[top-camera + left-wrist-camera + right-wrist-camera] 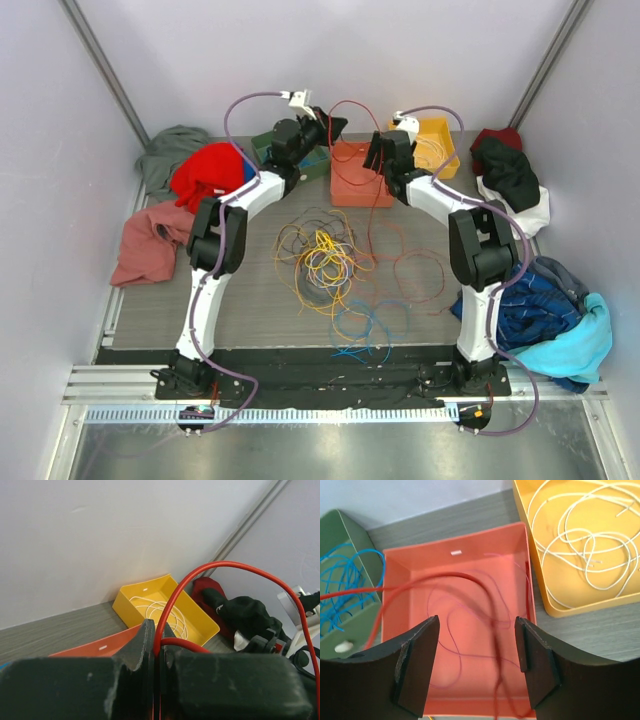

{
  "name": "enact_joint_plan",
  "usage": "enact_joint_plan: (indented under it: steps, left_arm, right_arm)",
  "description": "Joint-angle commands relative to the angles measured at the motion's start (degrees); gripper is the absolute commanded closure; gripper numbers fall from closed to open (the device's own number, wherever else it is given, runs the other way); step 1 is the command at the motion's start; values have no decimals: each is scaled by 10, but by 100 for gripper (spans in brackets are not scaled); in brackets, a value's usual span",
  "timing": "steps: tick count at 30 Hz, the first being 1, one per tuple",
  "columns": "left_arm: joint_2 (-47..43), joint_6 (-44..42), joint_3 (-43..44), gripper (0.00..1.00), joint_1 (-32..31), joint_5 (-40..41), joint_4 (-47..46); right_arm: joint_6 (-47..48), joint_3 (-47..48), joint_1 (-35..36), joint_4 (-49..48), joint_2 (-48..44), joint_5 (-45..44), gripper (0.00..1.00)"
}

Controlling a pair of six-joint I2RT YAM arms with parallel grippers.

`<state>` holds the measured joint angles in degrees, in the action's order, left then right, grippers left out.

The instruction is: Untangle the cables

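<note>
A tangle of yellow, orange, brown and blue cables (325, 265) lies on the mat between the arms. My left gripper (333, 126) is raised at the back, shut on a red cable (210, 567) that is pinched between its fingertips (146, 635). That cable arcs up and over to the right (350, 105). My right gripper (477, 650) hangs open over the orange-red box (470, 540). The red cable (445, 577) runs loose and blurred down between its fingers (420, 655), touching neither. Thin red wire lies inside the box.
A green box (350, 530) holding blue cables sits left of the orange-red box. A yellow box (530, 555) with white cable sits to its right. Clothes are heaped at the left (205, 170) and the right (550, 300). Walls close in at the back.
</note>
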<state>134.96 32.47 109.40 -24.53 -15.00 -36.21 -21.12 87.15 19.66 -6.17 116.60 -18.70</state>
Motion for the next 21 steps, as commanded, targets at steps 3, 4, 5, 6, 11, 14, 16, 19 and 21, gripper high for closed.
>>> enact_joint_plan:
  steps: [3, 4, 5, 6, 11, 14, 16, 19, 21]
  left_arm:
    - [-9, 9, 0, 100, 19, 24, -9]
    - [-7, 10, 8, 100, 21, 30, -4]
    - [-4, 9, 12, 100, 22, 33, 3]
    - [0, 5, 17, 100, 25, 44, 13]
    - [6, -3, 30, 100, 30, 58, 31]
    - [7, -11, 32, 100, 31, 63, 41]
    - [8, -12, 32, 100, 33, 65, 42]
    - [11, 0, 34, 100, 32, 60, 37]
    - [14, 2, 40, 100, 28, 56, 35]
  right_arm:
    - [5, -6, -1, -35, -88, 43, 29]
    - [13, -4, -1, -12, -92, 39, 28]
    - [15, -1, -1, 0, -95, 37, 28]
    - [18, -1, -1, 10, -102, 33, 28]
    - [26, -36, -2, 30, -139, -2, 28]
    - [30, -47, -2, 42, -159, -34, 29]
    - [32, -45, -2, 58, -168, -60, 29]
    - [29, -66, -2, 50, -198, -92, 29]
    - [12, -106, -2, 27, -221, -82, 29]
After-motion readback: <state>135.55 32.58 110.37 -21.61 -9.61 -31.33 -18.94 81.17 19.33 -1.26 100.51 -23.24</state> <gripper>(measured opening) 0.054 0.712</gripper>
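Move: The red bin's middle is only about 2 cm ahead of the right hand, 3 cm to its left and 11 cm below. From that hand, a strand of red cable hangs just ahead, about 3 cm lower; the yellow bin sits some 10 cm ahead and 15 cm right, the green bin 5 cm ahead and 23 cm left. From the left hand, pinching the same cable, the red bin lies about 2 cm ahead, 7 cm right and 22 cm below. Up and back goes the right hand, rising about 9 cm away from the red bin and drawing back nearly 5 cm, veering right late on, with its fingers staying open. Meanwhile the left hand keeps the red cable pinched and shifts left and forward, about 5 cm in all, sinking slightly and turning a little counter-clockwise. ##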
